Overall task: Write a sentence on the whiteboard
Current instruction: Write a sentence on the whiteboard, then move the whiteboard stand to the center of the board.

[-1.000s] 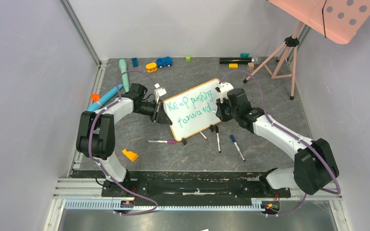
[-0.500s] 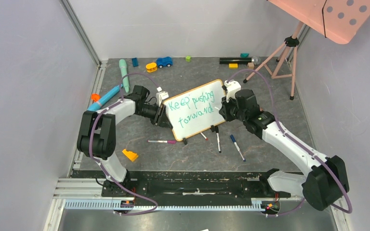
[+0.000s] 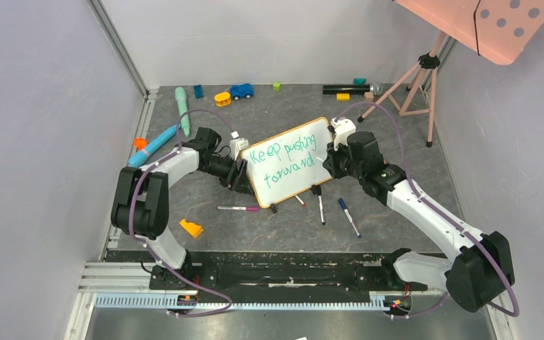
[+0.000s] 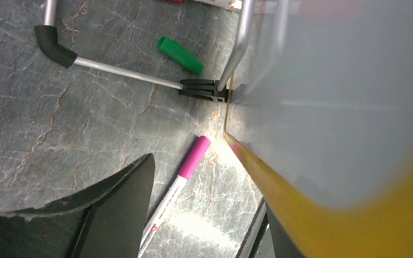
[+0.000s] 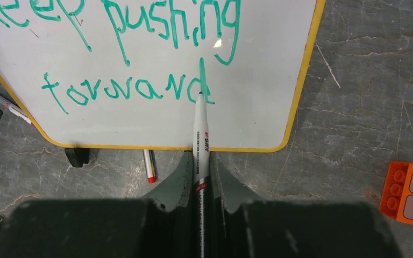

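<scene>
The whiteboard with an orange frame stands tilted on black clip feet mid-table. The sentence reads "Keep pushing forward" in green, in two lines, and is clear in the right wrist view. My right gripper is shut on a white-barrelled marker whose tip sits at the "d" of "forward" on the whiteboard. My left gripper is at the board's left edge. In the left wrist view its jaws stand wide apart, with the blurred orange frame over the right finger.
A pink-capped marker lies by the left gripper, with a green cap near the board's wire leg. More markers lie in front. An orange wedge, toys, teal tube and tripod surround.
The right gripper with the marker pulled back to the right, off the board's face. The board turned slightly. The left gripper shifted a little down along the board's left edge.
</scene>
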Robot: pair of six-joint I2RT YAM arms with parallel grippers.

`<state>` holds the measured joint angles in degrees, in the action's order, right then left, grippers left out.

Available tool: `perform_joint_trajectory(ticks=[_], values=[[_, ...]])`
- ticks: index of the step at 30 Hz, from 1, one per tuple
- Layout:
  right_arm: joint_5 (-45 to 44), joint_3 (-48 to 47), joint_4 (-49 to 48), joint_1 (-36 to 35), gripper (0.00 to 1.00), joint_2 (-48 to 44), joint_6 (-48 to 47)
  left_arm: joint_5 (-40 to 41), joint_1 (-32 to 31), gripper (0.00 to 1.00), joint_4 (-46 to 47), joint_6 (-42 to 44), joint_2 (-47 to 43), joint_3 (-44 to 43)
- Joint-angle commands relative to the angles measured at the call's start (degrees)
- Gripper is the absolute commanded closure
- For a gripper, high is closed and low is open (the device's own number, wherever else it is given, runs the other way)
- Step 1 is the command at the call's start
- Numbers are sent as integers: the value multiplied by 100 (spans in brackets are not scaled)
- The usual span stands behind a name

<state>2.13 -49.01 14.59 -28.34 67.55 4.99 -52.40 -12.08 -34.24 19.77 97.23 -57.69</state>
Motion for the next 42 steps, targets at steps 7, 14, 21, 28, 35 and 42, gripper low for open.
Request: perform_joint_trajectory(ticks=[7,14,21,28,35,42], values=[[-73,-437,-70,16,100,-402,-63,-418,1167,24,-89,-530,-1092,223],[-37,-503,-164,21,100,-648,21,-855,2053,5,637,-1819,-2297,695],[-90,-526,-181,21,100,-901,116,-133,2052,0,1344,-3111,-3779,951],[-94,-632,4,21,100,-1082,152,711,2126,0,-66,-2878,-4186,500],[-115,-652,95,21,100,-1454,314,1501,2294,0,180,-3586,-4762,1003],[-178,-642,236,21,100,-1699,375,1519,2515,0,894,-5450,-4851,1604]])
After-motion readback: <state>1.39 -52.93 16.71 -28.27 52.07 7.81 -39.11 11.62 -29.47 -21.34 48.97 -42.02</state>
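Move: The whiteboard's middle lies about 6 cm ahead of the left hand and 15 cm to its right, roughly 2 cm higher; its left edge stands between the open fingers. The magenta marker lies about 6 cm back from this hand, 1 cm to its left and 6 cm below. From the right hand the board's middle is some 5 cm ahead, 10 cm left and 8 cm lower; the black marker is 7 cm back, straight below in left-right terms, about 15 cm down. The whiteboard's left edge is left free as the already open left hand swings to its left, first edging forward, then climbs: about 12 cm left and 13 cm up in all, turning some 50 degrees counter-clockwise while its fingers spread fully. The right hand, still gripping the green marker clear of the board, rises about 11 cm away from the writing, its fingers tilting up. ##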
